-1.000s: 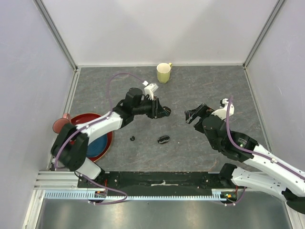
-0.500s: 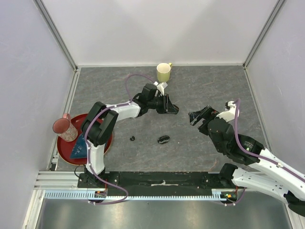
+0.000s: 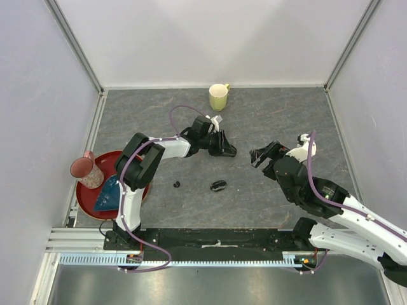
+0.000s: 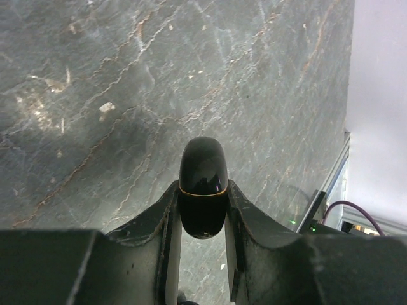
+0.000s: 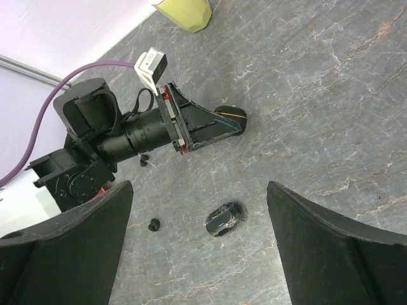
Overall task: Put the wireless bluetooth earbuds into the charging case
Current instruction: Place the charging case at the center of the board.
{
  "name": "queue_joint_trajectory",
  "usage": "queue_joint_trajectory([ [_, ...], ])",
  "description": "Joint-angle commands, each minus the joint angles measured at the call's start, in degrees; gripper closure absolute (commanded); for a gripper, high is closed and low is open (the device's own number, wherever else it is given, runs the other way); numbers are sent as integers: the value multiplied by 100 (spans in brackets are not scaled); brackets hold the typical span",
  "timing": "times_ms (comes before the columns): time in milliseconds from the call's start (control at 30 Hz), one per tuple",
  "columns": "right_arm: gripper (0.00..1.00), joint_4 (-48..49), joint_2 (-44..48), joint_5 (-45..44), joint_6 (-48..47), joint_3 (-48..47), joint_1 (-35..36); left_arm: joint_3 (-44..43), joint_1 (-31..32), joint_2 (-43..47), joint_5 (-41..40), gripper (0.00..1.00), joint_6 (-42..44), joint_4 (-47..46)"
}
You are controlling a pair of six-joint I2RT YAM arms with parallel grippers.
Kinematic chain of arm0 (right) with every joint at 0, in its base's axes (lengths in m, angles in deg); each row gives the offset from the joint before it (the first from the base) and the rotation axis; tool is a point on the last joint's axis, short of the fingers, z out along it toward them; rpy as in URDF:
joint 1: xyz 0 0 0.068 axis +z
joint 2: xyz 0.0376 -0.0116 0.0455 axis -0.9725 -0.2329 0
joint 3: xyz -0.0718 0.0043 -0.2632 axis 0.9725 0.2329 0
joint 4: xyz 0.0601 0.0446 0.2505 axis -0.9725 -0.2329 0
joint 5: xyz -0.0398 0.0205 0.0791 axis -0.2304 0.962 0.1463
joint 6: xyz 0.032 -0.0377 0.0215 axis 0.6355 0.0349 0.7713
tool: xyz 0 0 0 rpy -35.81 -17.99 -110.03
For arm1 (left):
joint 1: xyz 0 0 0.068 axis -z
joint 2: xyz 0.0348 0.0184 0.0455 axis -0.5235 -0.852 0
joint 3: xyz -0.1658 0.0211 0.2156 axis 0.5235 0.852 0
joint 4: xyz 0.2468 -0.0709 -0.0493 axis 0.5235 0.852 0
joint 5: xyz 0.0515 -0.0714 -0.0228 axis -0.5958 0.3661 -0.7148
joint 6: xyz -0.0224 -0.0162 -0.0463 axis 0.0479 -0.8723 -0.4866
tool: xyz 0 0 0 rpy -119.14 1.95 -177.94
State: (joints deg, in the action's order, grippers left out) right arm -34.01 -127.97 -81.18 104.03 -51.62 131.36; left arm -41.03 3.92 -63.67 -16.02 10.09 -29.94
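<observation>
My left gripper (image 3: 229, 150) is shut on a glossy black charging case (image 4: 202, 184) with a thin gold seam, holding it just above the table at mid-centre; the same case (image 5: 232, 116) shows in the right wrist view. A second black case (image 3: 218, 185) lies on the table nearer the arms. One tiny black earbud (image 3: 177, 185) lies left of it, and another small bud (image 5: 144, 159) lies under the left arm. My right gripper (image 3: 259, 154) stands open and empty to the right of the held case, its jaws wide in the right wrist view (image 5: 198, 187).
A yellow mug (image 3: 218, 96) stands at the back centre. At the left, a red plate (image 3: 82, 202) carries a pink cup (image 3: 84, 168) and a blue object (image 3: 108, 194). Grey walls close in the table on three sides.
The left arm has stretched out and carried the held case a little to the right, uncovering the plate and pink cup. The right gripper has stayed almost still.
</observation>
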Motion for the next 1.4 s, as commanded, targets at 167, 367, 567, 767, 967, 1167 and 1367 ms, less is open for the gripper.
queue_joint_trajectory([
  [167,7,-51,7,-57,7,59,-16,-219,2,-154,-212,76,-66,314],
  [367,7,-51,-10,-30,16,59,-16,-210,2,-93,-422,72,172,665],
  [567,7,-50,-19,-48,7,59,-25,-271,2,-22,-633,68,462,1025],
  [767,7,-42,-37,-13,16,59,-34,-87,2,162,-994,65,567,1202],
  [967,7,-50,-54,-13,16,59,-25,-61,2,241,-1029,58,708,1342],
  [1167,7,-42,-98,5,7,41,-34,10,2,373,-1116,50,770,1422],
  [1367,7,-42,-133,31,7,32,-25,115,2,716,-1477,33,980,1667],
])
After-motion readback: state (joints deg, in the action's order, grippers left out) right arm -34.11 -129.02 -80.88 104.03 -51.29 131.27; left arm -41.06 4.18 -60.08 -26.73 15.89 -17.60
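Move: The left hand still holds the charging case; its landing spot on the board is about 4 cm below the hand, some 1 cm back and hardly any to the left. The other black case lies about 13 cm back and 4 cm left of the hand, the loose earbud some 12 cm back and 20 cm left, and the yellow mug roughly 22 cm ahead and 4 cm left. From the right hand, the charging case is about 11 cm ahead, 11 cm left and 20 cm below. Keeping its grip, the left hand lowers the charging case about 2.5 cm onto the middle of the board, easing a little to its left as its right-pointing fingers begin to tip down more steeply. Once down, the fingers open from about a third to two thirds and let go of the case, while the hand draws off another 2 cm to the left and rises about 1 cm, the fingers ending some 13 degrees steeper than they began. ##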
